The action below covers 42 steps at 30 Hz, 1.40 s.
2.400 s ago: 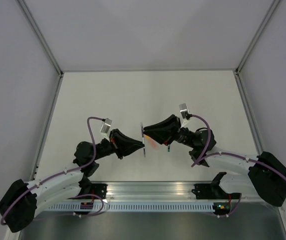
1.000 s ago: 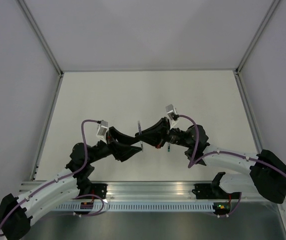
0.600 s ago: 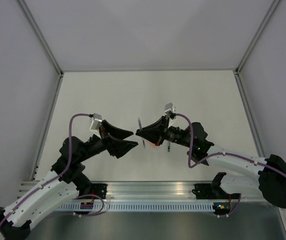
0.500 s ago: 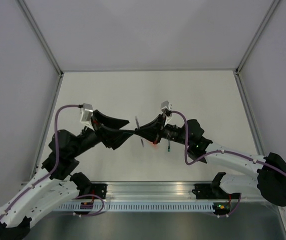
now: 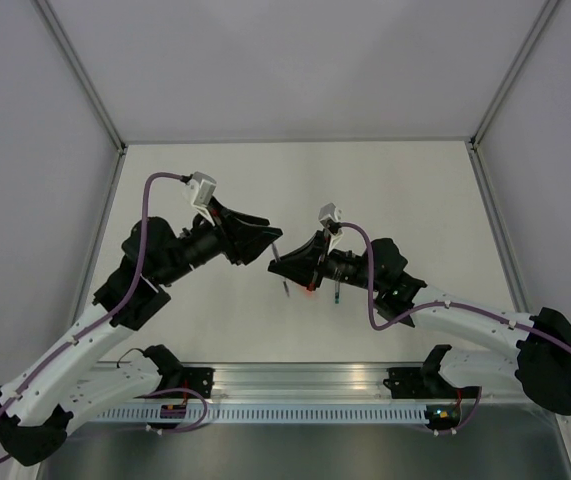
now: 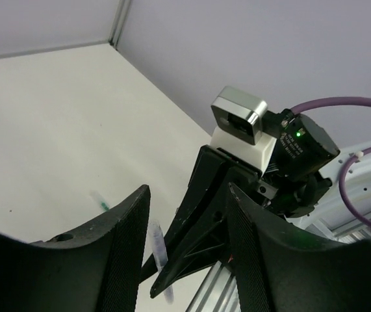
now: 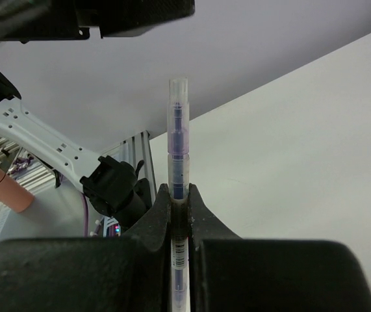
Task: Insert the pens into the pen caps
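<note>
My right gripper (image 7: 179,195) is shut on a thin silver-grey pen (image 7: 178,130) with purple ink showing through it. The pen stands out past the fingers, and a clear grey cap section sits on its upper end. From above, the same pen (image 5: 281,268) hangs tilted over the table in the right gripper (image 5: 283,266). My left gripper (image 5: 272,234) is raised just up and left of the pen's top. Its jaws (image 6: 188,188) are open with nothing gripped, and the pen (image 6: 156,250) shows beside its left finger. A pink-orange marker (image 5: 310,288) and a dark green pen (image 5: 336,293) lie under the right arm.
A blurred green-tipped piece (image 6: 101,203) lies on the white table (image 5: 265,190). The metal rail (image 5: 295,385) with the arm bases runs along the near edge. Grey walls with metal posts (image 5: 85,75) enclose the left, right and back sides.
The left arm has lifted and swung up and back from beside the pen, its jaws widening then narrowing. The right gripper closed on the pen and shifted slightly left.
</note>
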### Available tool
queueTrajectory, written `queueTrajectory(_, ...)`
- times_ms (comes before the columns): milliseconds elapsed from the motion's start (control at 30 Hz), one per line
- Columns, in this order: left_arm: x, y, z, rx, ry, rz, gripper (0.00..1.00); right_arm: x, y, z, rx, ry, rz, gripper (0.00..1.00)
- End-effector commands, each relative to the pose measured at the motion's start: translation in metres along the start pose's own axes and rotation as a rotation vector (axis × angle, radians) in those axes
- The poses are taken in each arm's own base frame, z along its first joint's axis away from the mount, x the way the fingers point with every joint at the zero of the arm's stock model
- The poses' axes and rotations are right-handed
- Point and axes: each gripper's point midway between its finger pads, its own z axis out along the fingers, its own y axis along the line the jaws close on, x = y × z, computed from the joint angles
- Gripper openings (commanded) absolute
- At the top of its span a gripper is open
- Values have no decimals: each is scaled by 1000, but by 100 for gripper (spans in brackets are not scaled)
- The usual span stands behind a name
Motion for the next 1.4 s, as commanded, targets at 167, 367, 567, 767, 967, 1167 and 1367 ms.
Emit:
queueTrajectory(167, 22, 12, 5, -20, 54, 8, 52, -21, 12, 2, -40, -61, -29, 0)
queueTrajectory(367, 32, 20, 4, -39, 54, 15, 48, -21, 12, 1, -34, -66, -28, 0)
queueTrajectory(567, 51, 18, 9, 13, 99, -10, 18, -23, 11, -1, -29, -84, -32, 0)
queueTrajectory(767, 74, 10, 11, 93, 139, -75, 2, -34, -1, -10, 51, -155, -88, 0)
queueTrajectory(967, 90, 6, 8, 146, 164, -119, 2, -61, -4, -12, 114, -212, -133, 0)
queueTrajectory(1167, 106, 3, 7, 194, 188, -152, 2, -110, 3, -4, 147, -266, -190, 0)
queueTrajectory(1367, 121, -1, 2, 251, 206, -177, 2, -135, -2, 5, 205, -253, -247, 0)
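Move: The clear cap on the upper end of the upright pen is roughly 6 cm below the open left gripper, about 1 cm ahead and 1 cm to its right. From the right gripper, which already grips the pen lower down, the cap is some 5 cm up and 1 cm ahead. Far below on the table, about 38 cm under the left gripper, a blue pen lies 6 cm ahead and 3 cm right, a pink marker 7 cm ahead and 8 cm right. Lower the left gripper about 5 cm almost straight down onto the clear upper end of the pen, then shut its fingers to pinch it while the right gripper keeps its hold lower down. With both gripping, shift the two hands together about 1 cm right and 1 cm down, then lift both some 2 cm, the right one also easing forward. ##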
